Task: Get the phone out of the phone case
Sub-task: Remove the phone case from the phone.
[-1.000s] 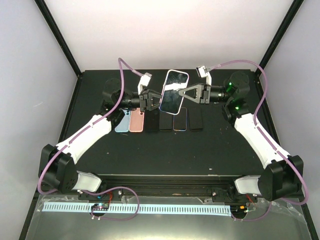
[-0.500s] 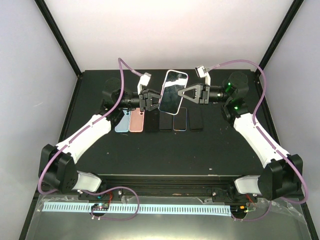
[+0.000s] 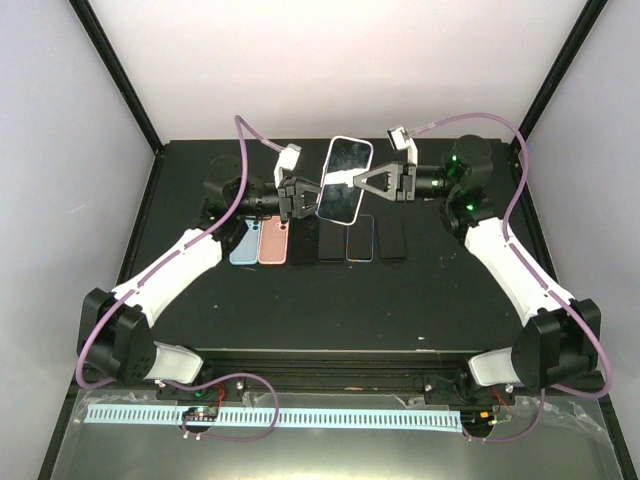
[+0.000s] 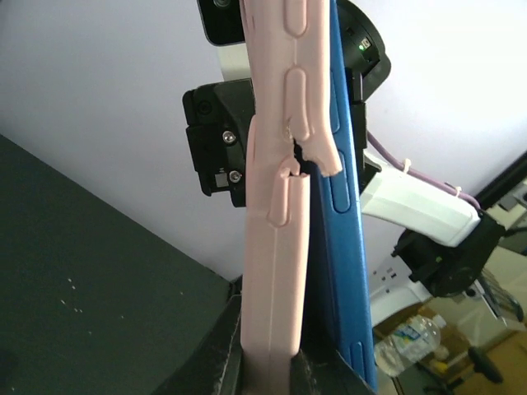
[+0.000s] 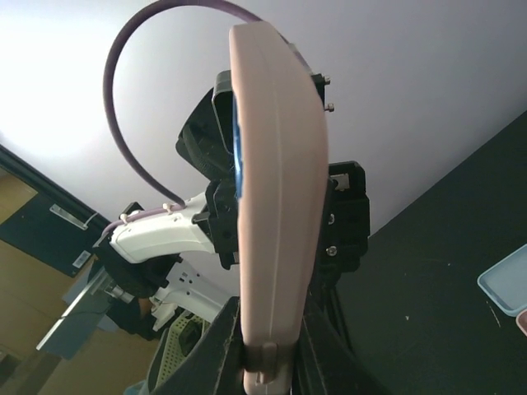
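Note:
A pink phone case (image 3: 341, 181) with a blue phone in it hangs in the air over the back of the table, screen toward the top camera. My left gripper (image 3: 312, 198) is shut on the case's left edge and my right gripper (image 3: 350, 180) is shut on its right edge. In the left wrist view the pink case (image 4: 276, 247) stands between my left gripper's (image 4: 272, 362) fingers. There the blue phone (image 4: 342, 247) has lifted away from the case's rim. In the right wrist view my right gripper (image 5: 268, 346) clamps the case (image 5: 276, 206), and only a blue sliver of the phone (image 5: 238, 156) shows.
A row of items lies on the black table below the held phone: a light blue case (image 3: 243, 243), a pink case (image 3: 272, 242) and several dark phones or cases (image 3: 361, 240). Black frame posts (image 3: 120, 80) stand at the back corners. White walls close in the sides.
The held phone and case have moved slightly up and to the left, and the right arm's wrist has risen with them. The left arm has barely moved.

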### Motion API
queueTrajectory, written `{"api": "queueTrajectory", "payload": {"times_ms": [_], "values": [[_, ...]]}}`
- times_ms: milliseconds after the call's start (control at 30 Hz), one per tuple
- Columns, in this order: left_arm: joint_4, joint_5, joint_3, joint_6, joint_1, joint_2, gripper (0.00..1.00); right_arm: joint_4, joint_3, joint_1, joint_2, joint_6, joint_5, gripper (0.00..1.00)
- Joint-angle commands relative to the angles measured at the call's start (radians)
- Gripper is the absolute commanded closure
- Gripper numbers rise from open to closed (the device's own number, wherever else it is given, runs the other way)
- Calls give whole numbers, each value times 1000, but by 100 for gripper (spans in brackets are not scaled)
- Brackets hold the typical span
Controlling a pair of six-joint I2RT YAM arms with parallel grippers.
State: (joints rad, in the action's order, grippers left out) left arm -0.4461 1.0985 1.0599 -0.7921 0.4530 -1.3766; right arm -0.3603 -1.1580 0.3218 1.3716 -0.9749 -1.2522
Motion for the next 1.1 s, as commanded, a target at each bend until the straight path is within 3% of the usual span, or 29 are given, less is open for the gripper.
{"api": "queueTrajectory", "payload": {"times_ms": [0,200,333,733,1067], "values": [[-33,-70,31,-42,22,3,98,142,-115,6,33,119,-46,82],[-36,-127,12,-112,2,4,98,413,-234,-73,54,332,41,62],[21,-172,15,-134,-8,3,98,491,-247,-111,55,389,101,52],[336,-367,72,-222,-8,-7,99,672,-283,-86,-40,697,382,45],[373,-403,85,-314,-7,-25,98,848,-290,169,-81,1135,818,45]]}}
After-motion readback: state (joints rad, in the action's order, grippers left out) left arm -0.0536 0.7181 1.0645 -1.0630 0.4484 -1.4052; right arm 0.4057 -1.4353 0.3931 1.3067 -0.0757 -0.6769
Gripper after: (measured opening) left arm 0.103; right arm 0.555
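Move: Both hands already hold the pink phone case with the phone in it. Its middle lies about 5 cm to the left hand's right, 2 cm ahead and 1 cm higher; from the right hand it is some 3 cm left, straight ahead and level. On the table, roughly 36 cm below and 14 cm ahead of the right hand, a grey-edged phone lies 4 cm to its right, a black phone 3 cm to its left. The right fingers let go of the case's right edge by opening; that hand runs forward about 6 cm and a little to the right, then comes partly back to hover by the edge, its wrist turning clockwise and tilting. The left keeps its pinch on the case's left edge, lowers it about 8 cm while carrying it forward, and rolls some 35 degrees, dipping the far end and swinging counter-clockwise. ##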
